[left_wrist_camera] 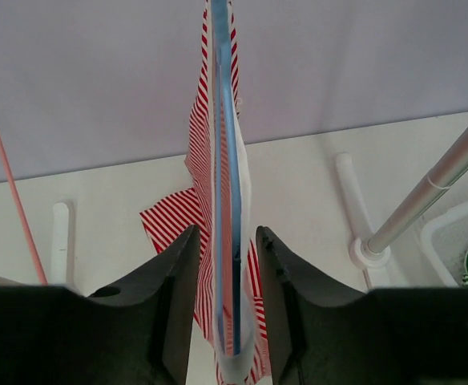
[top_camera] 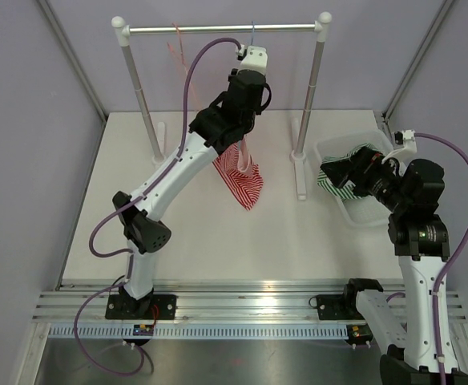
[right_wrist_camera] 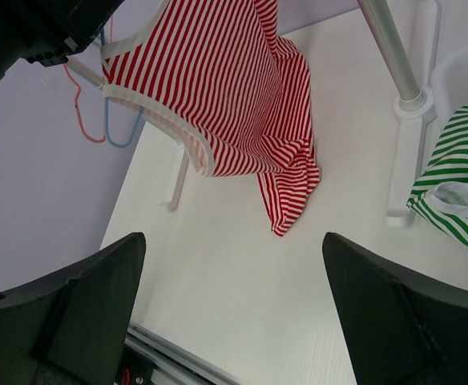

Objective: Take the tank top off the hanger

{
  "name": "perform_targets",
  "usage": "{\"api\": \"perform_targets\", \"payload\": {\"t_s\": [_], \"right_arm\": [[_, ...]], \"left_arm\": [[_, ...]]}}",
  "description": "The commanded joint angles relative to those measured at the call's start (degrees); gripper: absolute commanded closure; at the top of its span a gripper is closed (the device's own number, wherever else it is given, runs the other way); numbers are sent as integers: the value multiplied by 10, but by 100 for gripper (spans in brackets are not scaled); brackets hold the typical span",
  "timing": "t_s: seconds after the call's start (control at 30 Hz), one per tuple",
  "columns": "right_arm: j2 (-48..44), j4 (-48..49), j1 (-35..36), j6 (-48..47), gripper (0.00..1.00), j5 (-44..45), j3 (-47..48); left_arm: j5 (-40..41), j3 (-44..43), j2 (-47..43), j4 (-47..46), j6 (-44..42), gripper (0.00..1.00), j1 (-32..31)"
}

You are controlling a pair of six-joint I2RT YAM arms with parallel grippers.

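The red-and-white striped tank top [top_camera: 242,180] hangs on a blue hanger [left_wrist_camera: 226,160] under the rack rail [top_camera: 218,29], and its hem rests on the table. My left gripper [top_camera: 246,128] is raised at the garment's shoulder. In the left wrist view its jaws [left_wrist_camera: 227,233] are narrowed either side of the hanger and the tank top [left_wrist_camera: 195,136], with slim gaps still showing. My right gripper [top_camera: 334,172] hovers open and empty at the right by the bin. The right wrist view shows it [right_wrist_camera: 234,241] facing the tank top [right_wrist_camera: 218,88] and the blue hanger [right_wrist_camera: 122,132].
A pink hanger [top_camera: 176,52] hangs at the rail's left end. The rack's right post [top_camera: 310,104] and foot stand between the tank top and a clear bin [top_camera: 330,148], which holds a green-striped garment [right_wrist_camera: 458,176]. Lavender-grey walls enclose the table.
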State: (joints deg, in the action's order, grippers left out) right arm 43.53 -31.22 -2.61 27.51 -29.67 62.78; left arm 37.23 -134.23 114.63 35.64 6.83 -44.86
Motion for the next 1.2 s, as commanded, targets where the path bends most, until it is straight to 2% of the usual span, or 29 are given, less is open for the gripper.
{"api": "perform_targets", "payload": {"t_s": [0.0,0.1,0.13,0.17,0.23,0.27,0.73,0.97,1.07,1.17], "right_arm": [[9,13,5,8,1,-15,-6],[8,18,5,8,1,-12,-10],[7,18,5,8,1,-11,-9],[7,17,5,8,1,-11,-8],[9,17,5,8,0,-10,-7],[9,18,5,8,1,-10,-6],[28,22,5,-9,1,-22,15],[88,20,5,-18,0,-27,56],[119,33,5,-11,0,-65,66],[154,117,5,33,1,-139,55]], "left_arm": [[-16,-30,3,-54,-2,64,-4],[-22,-30,5,-54,-2,68,5],[-26,-31,7,-50,1,73,12],[-34,-32,7,-47,5,85,15],[-39,-31,4,-42,10,97,19],[-41,-32,2,-41,10,100,20],[-94,-33,-97,-29,12,100,21],[-129,30,-173,-29,27,100,13],[-148,51,-203,-16,33,100,7],[-182,99,-247,6,52,100,-1]]}}
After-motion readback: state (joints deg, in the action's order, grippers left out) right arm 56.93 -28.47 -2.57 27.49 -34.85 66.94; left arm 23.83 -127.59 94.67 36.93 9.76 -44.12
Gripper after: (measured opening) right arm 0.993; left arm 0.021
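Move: Between the left fingers, still partly open, runs the near side of the blue hanger, within about 1 cm of them. Its hook sits on the rail roughly 10 cm above and 6 cm ahead of this hand. The red tank top hangs straight ahead, its middle some 6 cm out and 10 cm down; the pink hanger is about 16 cm left and 4 cm ahead. From the right hand the blue hanger's near side lies about 20 cm ahead, 19 cm left, slightly higher. Closing fully on the near side of the blue hanger, the left fingers pinch it while the hand stays almost in place, then the arm lifts it about 11 cm and draws it back some 9 cm and a little left, away from the rail, the wrist turning and rolling clockwise by some 15 degrees. The right hand, wide open and empty, dips slightly, then eases about 5 cm forward. ##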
